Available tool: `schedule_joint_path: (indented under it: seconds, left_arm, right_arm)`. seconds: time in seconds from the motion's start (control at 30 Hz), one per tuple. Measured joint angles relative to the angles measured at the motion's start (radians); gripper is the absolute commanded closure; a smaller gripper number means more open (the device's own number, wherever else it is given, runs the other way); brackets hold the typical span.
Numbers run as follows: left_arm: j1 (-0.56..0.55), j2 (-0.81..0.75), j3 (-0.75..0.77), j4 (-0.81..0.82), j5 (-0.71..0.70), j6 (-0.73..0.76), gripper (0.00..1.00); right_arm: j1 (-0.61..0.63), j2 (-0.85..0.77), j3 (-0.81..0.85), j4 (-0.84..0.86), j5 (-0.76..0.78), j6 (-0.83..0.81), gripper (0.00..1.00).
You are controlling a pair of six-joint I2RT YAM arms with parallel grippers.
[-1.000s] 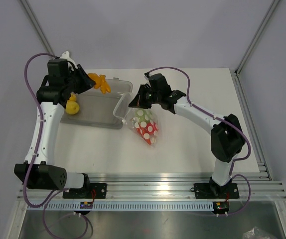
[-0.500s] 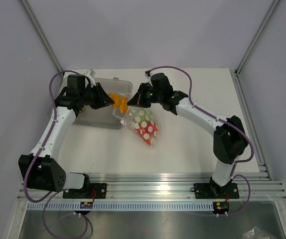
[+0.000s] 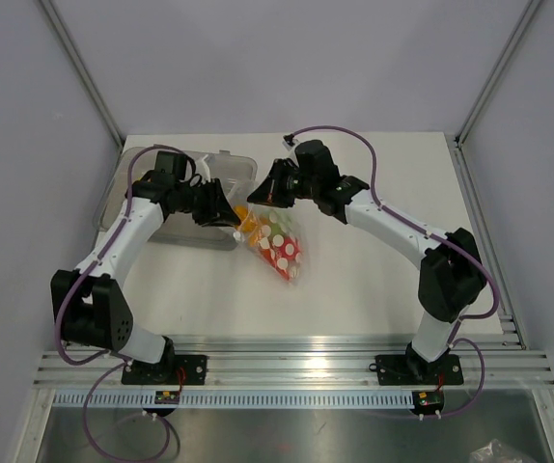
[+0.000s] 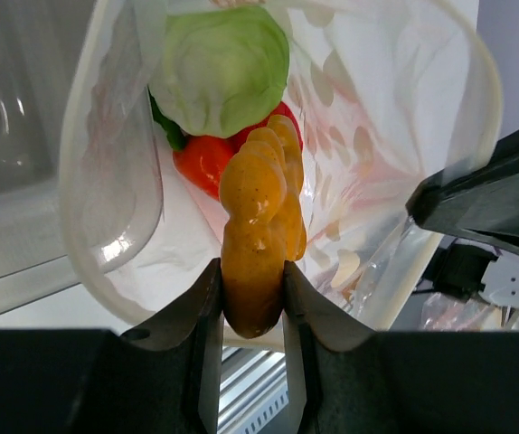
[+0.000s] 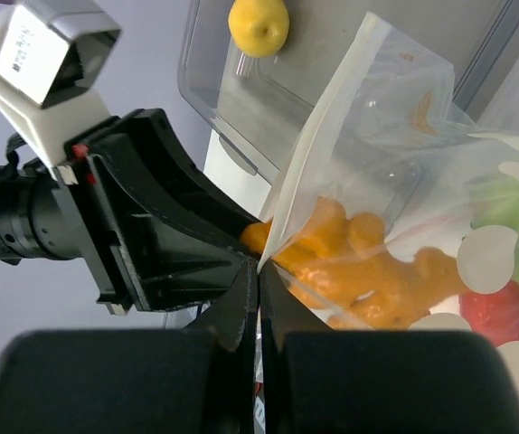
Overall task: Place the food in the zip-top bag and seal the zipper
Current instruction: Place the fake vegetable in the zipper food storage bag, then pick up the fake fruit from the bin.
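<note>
The zip-top bag (image 3: 279, 246) lies on the table with its mouth lifted toward the bin. My right gripper (image 5: 259, 271) is shut on the mouth's edge, on the zipper (image 5: 318, 136), and holds it open. My left gripper (image 4: 251, 282) is shut on a knobby orange food piece (image 4: 259, 226) and reaches into the bag's mouth (image 3: 245, 218). A green food (image 4: 219, 68) and a red food (image 4: 207, 161) lie deeper in the bag. In the top view the left gripper (image 3: 229, 214) and right gripper (image 3: 260, 197) nearly meet at the mouth.
A grey translucent bin (image 3: 221, 170) stands just left of the bag, under my left arm. A yellow lemon-like food (image 5: 258, 23) lies in the bin (image 5: 241, 99). Aluminium rails run along the table's near edge (image 3: 287, 367).
My left arm has swung right from above the bin, carrying the orange piece to the bag and into its mouth. The right gripper has kept its hold on the bag's edge.
</note>
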Motion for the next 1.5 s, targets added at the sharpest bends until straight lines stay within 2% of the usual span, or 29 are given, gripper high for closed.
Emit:
schedule_joint_path:
  seconds: [0.03,0.07,0.1,0.13,0.17,0.2,0.3,0.4,0.43,0.5,0.53,0.63,0.7,0.77,0.8,1.0,1.17,1.37,1.5]
  left_arm:
    - [-0.006,0.011,0.003,-0.011,0.003,0.010,1.00]
    - [-0.016,0.019,0.006,-0.021,0.006,0.016,0.92]
    - [-0.026,0.026,0.006,-0.025,0.011,0.023,0.48]
    - [-0.034,0.031,0.008,-0.030,0.014,0.031,0.27]
    - [-0.045,0.035,0.008,-0.033,0.021,0.032,0.13]
    - [-0.052,0.037,0.009,-0.036,0.024,0.040,0.04]
    - [-0.065,0.038,0.016,-0.062,0.029,0.043,0.03]
    - [-0.059,0.038,0.066,-0.116,0.012,0.058,0.08]
    - [-0.053,0.036,0.086,-0.127,0.007,0.062,0.17]
    - [-0.020,0.021,0.127,-0.146,-0.010,0.069,0.25]
    - [0.006,0.010,0.143,-0.152,-0.020,0.071,0.32]
    - [0.103,-0.024,0.171,-0.168,-0.065,0.065,0.38]
    - [0.170,-0.038,0.178,-0.177,-0.120,0.059,0.34]
    - [0.217,-0.042,0.185,-0.185,-0.204,0.050,0.13]
    - [0.232,-0.042,0.187,-0.187,-0.249,0.043,0.07]
    - [0.245,0.002,0.217,-0.184,-0.580,-0.013,0.03]
    - [0.266,0.167,0.305,-0.171,-0.804,-0.034,0.01]
    - [0.327,0.369,0.364,-0.166,-0.914,-0.082,0.01]
    - [0.353,0.457,0.393,-0.159,-0.932,-0.110,0.01]
  right_arm:
    - [0.000,0.000,0.000,0.000,0.000,0.000,1.00]
    - [0.000,0.000,0.000,-0.001,0.000,-0.002,1.00]
    - [0.000,0.000,0.000,-0.001,0.000,-0.004,1.00]
    - [0.000,-0.001,0.000,-0.001,0.000,-0.005,1.00]
    - [0.000,-0.002,0.000,-0.002,0.000,-0.006,1.00]
    - [0.000,-0.002,0.000,-0.005,0.000,-0.007,1.00]
    - [0.000,-0.009,-0.002,-0.011,0.000,-0.010,1.00]
    - [0.000,-0.019,-0.005,-0.015,0.002,-0.016,1.00]
    - [0.000,-0.023,-0.006,-0.015,0.003,-0.018,1.00]
    - [0.000,-0.031,-0.010,-0.015,0.006,-0.024,1.00]
    - [0.000,-0.034,-0.011,-0.015,0.007,-0.027,1.00]
    - [0.000,-0.040,-0.011,-0.016,0.008,-0.038,1.00]
    - [0.000,-0.042,-0.011,-0.021,0.009,-0.046,1.00]
    - [0.000,-0.045,-0.011,-0.031,0.014,-0.055,1.00]
    - [0.000,-0.045,-0.011,-0.036,0.016,-0.061,1.00]
    - [0.000,-0.047,-0.010,-0.055,0.024,-0.090,1.00]
    - [0.000,-0.047,-0.009,-0.055,0.022,-0.102,1.00]
    - [0.000,-0.047,-0.008,-0.053,0.006,-0.110,1.00]
    - [0.000,-0.042,-0.005,-0.053,-0.005,-0.111,1.00]
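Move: My left hand holds the orange vegetable at the open mouth of the food storage bag; the middle of the bag lies about 9 cm to the right, level fore and aft, and 10 cm below. From my left hand, the pear in the grey box is some 31 cm left, 12 cm ahead and 14 cm lower, with a yellow fruit 5 cm beyond it and 2 cm farther left. From my right hand, pinching the rim, the bag's middle is 4 cm back, 3 cm right and 14 cm down. I ease my left hand about 3 cm right, back and slightly down into the bag mouth and spread its fingers to let go of the orange vegetable. Then I lift out and swing some 30 cm left and 12 cm forward over the box, sinking about 12 cm towards the pear, fingers narrowing briefly, then wide open, the wrist turning counter-clockwise to point mostly down. My right hand keeps its pinch on the rim. ##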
